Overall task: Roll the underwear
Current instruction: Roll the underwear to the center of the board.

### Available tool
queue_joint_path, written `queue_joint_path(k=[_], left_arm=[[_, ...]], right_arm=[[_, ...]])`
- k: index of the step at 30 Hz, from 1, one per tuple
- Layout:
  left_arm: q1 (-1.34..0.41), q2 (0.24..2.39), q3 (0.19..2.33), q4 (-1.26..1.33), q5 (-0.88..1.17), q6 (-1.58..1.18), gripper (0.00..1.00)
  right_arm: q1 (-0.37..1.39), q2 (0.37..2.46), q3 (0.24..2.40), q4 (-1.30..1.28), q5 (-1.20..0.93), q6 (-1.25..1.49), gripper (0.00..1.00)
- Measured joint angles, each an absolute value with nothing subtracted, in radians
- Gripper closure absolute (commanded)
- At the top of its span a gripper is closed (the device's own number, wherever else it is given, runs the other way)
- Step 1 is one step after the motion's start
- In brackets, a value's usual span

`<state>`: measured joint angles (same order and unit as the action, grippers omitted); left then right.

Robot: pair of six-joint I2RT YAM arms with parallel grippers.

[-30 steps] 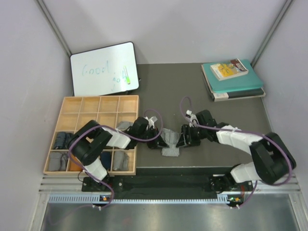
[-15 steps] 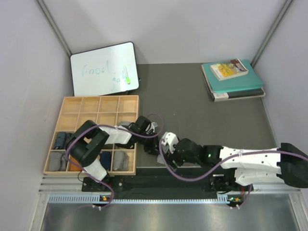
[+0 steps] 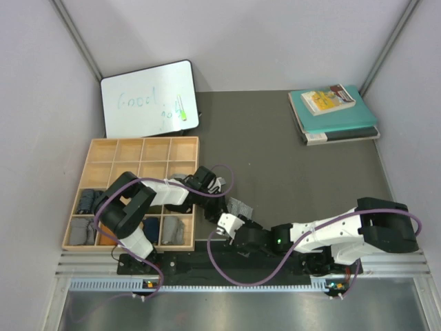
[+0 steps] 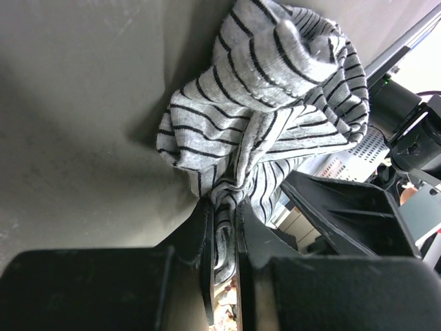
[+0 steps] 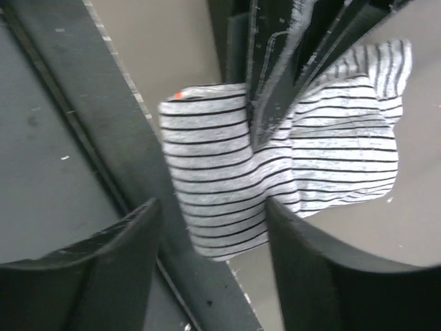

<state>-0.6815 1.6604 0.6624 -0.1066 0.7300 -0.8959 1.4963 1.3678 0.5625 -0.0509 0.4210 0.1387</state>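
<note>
The grey underwear with thin black stripes [image 3: 241, 206] lies bunched near the table's front edge. My left gripper [image 3: 220, 205] is shut on one end of it; in the left wrist view the cloth [image 4: 269, 103] is pinched between the two fingers [image 4: 222, 207] and bulges out ahead of them. My right gripper [image 3: 231, 219] is open at the near side of the cloth, over the front edge. In the right wrist view the striped cloth [image 5: 227, 172] lies just ahead of its spread jaws [image 5: 213, 207], not gripped. The left gripper's fingers [image 5: 275, 69] show beyond it.
A wooden compartment tray [image 3: 89, 148] stands at the left with rolled garments [image 3: 84, 231] in its near cells. A whiteboard [image 3: 148, 96] leans at the back left. Teal books [image 3: 334, 110] lie at the back right. A black rail [image 3: 227, 261] runs along the front edge.
My right arm has swung from the right of the underwear down along the front edge, its gripper now at the cloth's near side. The underwear went from spread flat to bunched.
</note>
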Motion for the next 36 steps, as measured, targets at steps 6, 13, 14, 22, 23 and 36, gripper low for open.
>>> queue_joint_path(k=[6,13,14,22,23,36], left_arm=[[-0.676,1.662,0.668,-0.117,0.733,-0.885,1.0],[-0.667,1.66,0.664,-0.115,0.736,-0.873,0.58],[-0.665,1.656,0.662,-0.117,0.732,-0.87,0.5],[-0.598,1.497,0.653,-0.164,0.645,-0.828,0.41],[-0.59,1.473,0.654,-0.171,0.624,-0.815,0.42],[-0.579,1.278,0.562,0.083,0.575,-0.704,0.41]], right_arm=[[1.498,1.423,0.565,-0.019,0.493,0.131,0.9],[1.479,1.422,0.582,-0.034,0.472,0.123,1.0],[1.461,1.412,0.584,-0.042,0.436,0.124,1.0],[1.232,1.357,0.628,-0.129,0.031,0.141,1.0],[1.203,1.357,0.633,-0.137,-0.014,0.142,1.0],[0.804,1.49,0.746,-0.216,-0.574,0.156,1.0]])
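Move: The underwear's middle lies about 4 cm ahead of the right hand, 1 cm to its left and a little below, its near end already under the open right fingers. The left hand still pinches its left side, with the middle some 4 cm to that hand's right. From the right hand, the board's near edge is roughly 4 cm back and the wooden tray's middle about 11 cm ahead and 36 cm left. Right pinches the underwear's near end, curling forward about 5 cm; left lets go, rising forward some 7 cm. ##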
